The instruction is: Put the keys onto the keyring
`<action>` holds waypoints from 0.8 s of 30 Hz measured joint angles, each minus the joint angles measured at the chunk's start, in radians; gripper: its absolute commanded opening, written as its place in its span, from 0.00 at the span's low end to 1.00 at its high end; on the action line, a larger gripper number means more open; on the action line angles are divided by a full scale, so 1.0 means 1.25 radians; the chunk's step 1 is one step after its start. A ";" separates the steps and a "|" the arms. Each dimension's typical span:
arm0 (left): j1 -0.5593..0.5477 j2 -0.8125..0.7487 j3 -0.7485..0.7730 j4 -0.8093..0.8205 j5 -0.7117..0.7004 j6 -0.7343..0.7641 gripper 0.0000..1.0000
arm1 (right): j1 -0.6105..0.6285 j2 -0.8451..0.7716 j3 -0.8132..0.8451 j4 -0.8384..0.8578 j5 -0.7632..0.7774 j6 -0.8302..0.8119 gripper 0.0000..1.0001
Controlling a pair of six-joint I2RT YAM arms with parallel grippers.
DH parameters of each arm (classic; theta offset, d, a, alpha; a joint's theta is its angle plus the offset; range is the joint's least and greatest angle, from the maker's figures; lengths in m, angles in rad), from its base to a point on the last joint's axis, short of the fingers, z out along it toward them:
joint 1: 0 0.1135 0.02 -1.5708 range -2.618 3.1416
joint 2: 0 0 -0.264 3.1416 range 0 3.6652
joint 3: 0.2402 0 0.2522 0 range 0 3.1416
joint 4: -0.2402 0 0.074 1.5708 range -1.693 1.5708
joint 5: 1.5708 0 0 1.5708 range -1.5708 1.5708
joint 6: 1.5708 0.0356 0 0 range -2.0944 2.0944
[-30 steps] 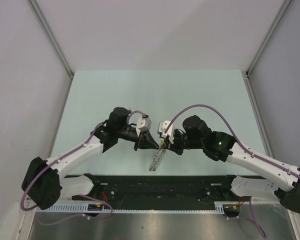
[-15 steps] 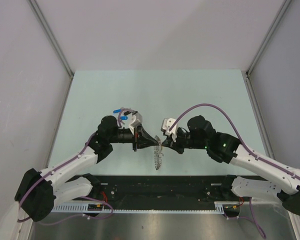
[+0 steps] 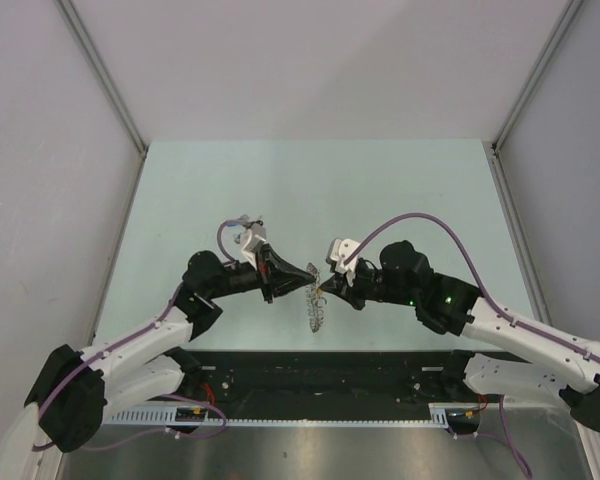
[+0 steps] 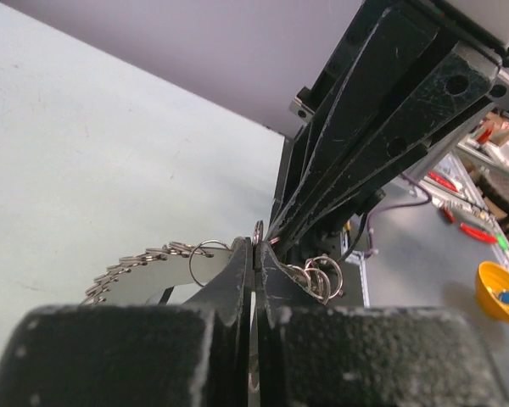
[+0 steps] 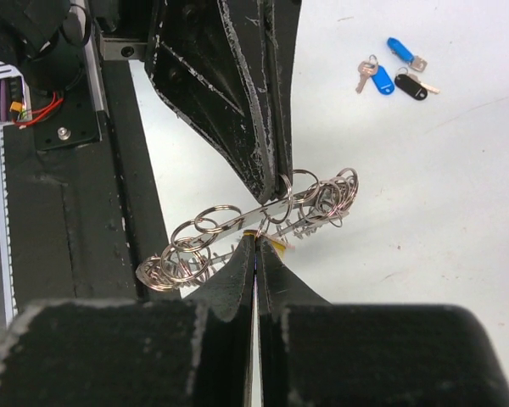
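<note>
The keyring [image 3: 317, 306] is a limp silvery loop fringed with many small rings, hanging between the two gripper tips above the table's near middle. My left gripper [image 3: 310, 281] is shut on its upper edge; in the left wrist view the jaws [image 4: 256, 253] pinch the metal band [image 4: 153, 264]. My right gripper [image 3: 324, 290] meets it from the right, shut on a key with a yellow head [image 5: 277, 244] held against the keyring [image 5: 237, 222]. Two blue keys [image 5: 380, 79] and a black one [image 5: 410, 86] lie together on the table.
The pale green table [image 3: 380, 190] stands between grey side walls. A black rail [image 3: 320, 370] with both arm bases runs along the near edge, just below the hanging ring. The left gripper's fingers [image 5: 237, 102] fill the upper middle of the right wrist view.
The left arm has risen and its wrist has turned; the right arm has followed. The tips have stayed together and the keyring hangs a little higher.
</note>
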 measured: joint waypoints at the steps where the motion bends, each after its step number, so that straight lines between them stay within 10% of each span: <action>1: 0.000 0.000 -0.007 0.017 -0.004 -0.008 0.01 | 0.000 -0.005 -0.004 0.005 0.003 0.002 0.00; 7: -0.001 0.001 -0.058 0.121 -0.031 -0.055 0.01 | 0.004 -0.017 -0.010 0.022 0.011 0.003 0.00; 24: -0.001 -0.012 -0.110 0.233 -0.078 -0.061 0.43 | 0.007 -0.012 -0.006 -0.002 0.006 -0.022 0.00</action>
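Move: Just under the left fingertips hangs the keyring they grip by its edge, its middle about 5 cm below them and 2 cm back. The yellow key tag sits some 2 cm back, 1 cm to the right and 2 cm below them; the loose keys lie on the table about 20 cm ahead, 16 cm to the left and 20 cm down. From the right hand, shut on the key's small ring, the keyring's middle is level fore and aft, 1 cm left and 5 cm below. Letting go of the keyring, the left fingers open to some 40 percent while the hand backs off about 1 cm to the left and slightly up, its tips tilting up by 5 to 10 degrees. The right hand keeps its pinch on the key's small ring, rising about 1 cm and sinking back to where it was. ##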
